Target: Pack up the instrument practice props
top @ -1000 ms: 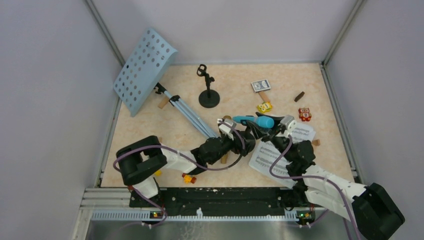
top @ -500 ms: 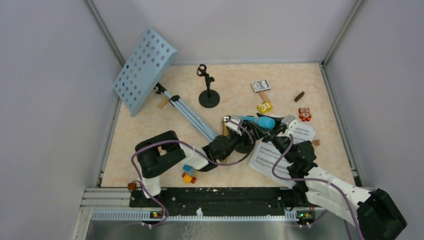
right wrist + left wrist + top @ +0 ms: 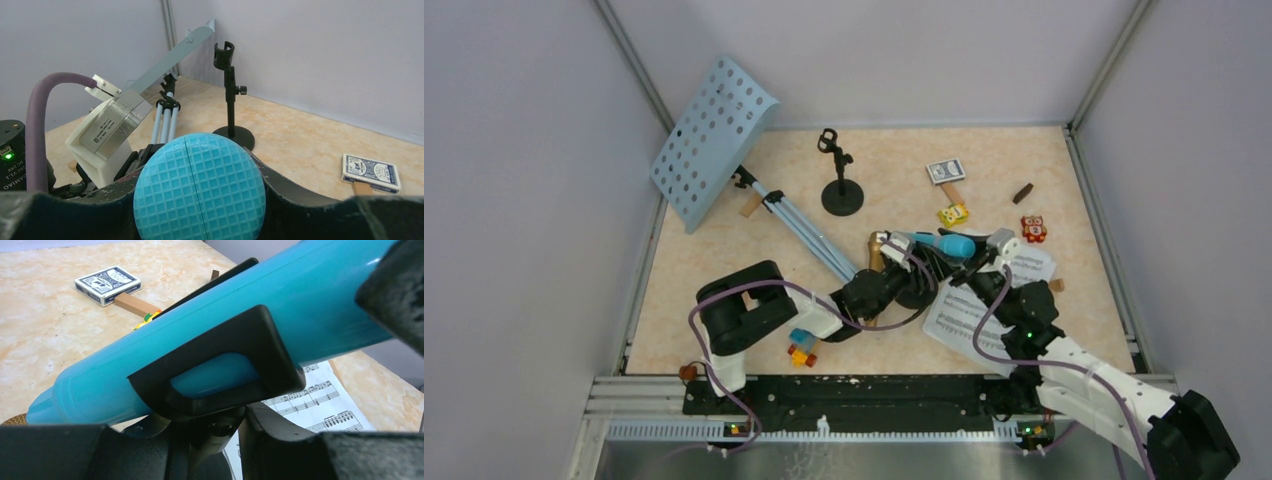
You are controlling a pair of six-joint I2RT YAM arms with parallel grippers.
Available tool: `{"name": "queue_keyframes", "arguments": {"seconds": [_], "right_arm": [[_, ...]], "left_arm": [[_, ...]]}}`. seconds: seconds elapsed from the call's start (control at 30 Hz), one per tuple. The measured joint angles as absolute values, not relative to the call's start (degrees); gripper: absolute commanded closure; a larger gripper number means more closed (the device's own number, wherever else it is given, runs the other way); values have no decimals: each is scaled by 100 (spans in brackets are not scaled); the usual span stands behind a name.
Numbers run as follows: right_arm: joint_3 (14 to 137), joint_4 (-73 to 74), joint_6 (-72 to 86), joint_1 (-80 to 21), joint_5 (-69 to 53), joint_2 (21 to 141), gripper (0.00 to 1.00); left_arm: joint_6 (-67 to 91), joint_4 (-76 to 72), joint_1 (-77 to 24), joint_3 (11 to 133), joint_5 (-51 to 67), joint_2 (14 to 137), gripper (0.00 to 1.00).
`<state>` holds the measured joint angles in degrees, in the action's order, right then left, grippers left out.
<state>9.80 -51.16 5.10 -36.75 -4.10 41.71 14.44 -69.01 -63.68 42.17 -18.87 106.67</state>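
The blue microphone (image 3: 934, 241) sits in the clip of a black mic holder (image 3: 235, 335). My right gripper (image 3: 971, 256) is shut on its meshed head (image 3: 200, 187). My left gripper (image 3: 902, 264) reaches in under the blue microphone (image 3: 200, 335), its jaws closed on the holder's stem. A gold meshed tip (image 3: 12, 418) shows beside it. White sheet music (image 3: 969, 310) lies under my right arm. The pale-blue music rack (image 3: 712, 140) leans at the back left on its tripod legs (image 3: 804, 232). A second mic holder (image 3: 841, 190) stands empty.
A card deck (image 3: 945, 169) on a wooden block, a yellow toy (image 3: 953, 213), an owl block (image 3: 1033, 229) and a brown block (image 3: 1022, 192) lie at the back right. A small toy-block car (image 3: 801, 347) sits by my left arm. Grey walls close three sides.
My left arm has swung right and pushed in under the blue microphone, and its jaws have narrowed around the holder's stem. The right gripper has kept its hold on the microphone's head.
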Motion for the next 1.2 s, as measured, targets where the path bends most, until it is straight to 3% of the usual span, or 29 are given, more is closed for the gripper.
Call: {"name": "queue_keyframes", "arguments": {"seconds": [0.67,1.2], "right_arm": [[1763,-1020,298,-3704,-364,1767,100],[2193,-513,320,-3710,-353,1396,100]], "left_arm": [[1538,-7039,-6514,4278,-1354,10669,100],[1645,-7426,-6552,4340,-1199,10678,100]]}}
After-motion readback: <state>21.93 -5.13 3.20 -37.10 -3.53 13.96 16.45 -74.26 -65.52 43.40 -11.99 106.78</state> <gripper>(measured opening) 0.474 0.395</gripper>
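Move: The right gripper holds the blue microphone by its head end; the stand's clip, still round the microphone, lies about 8 cm to its left, 2 cm farther out and 6 cm lower. The left gripper is shut on the stand's neck, with that clip right over it, some 4 cm up. From the left gripper, the gold microphone lies 12 cm left and 1 cm ahead, and the music sheet 18 cm right and 4 cm back, both about 14 cm lower. Keep both grips and pull the blue microphone with the right gripper back and to the right, away from the gold microphone, about 6 cm level, tipping the fingers down slightly, then some 3 cm up. Let the left gripper keep hold of the stand's neck and follow, back and right about 4 cm, then up, swinging roughly 10 degrees clockwise. ##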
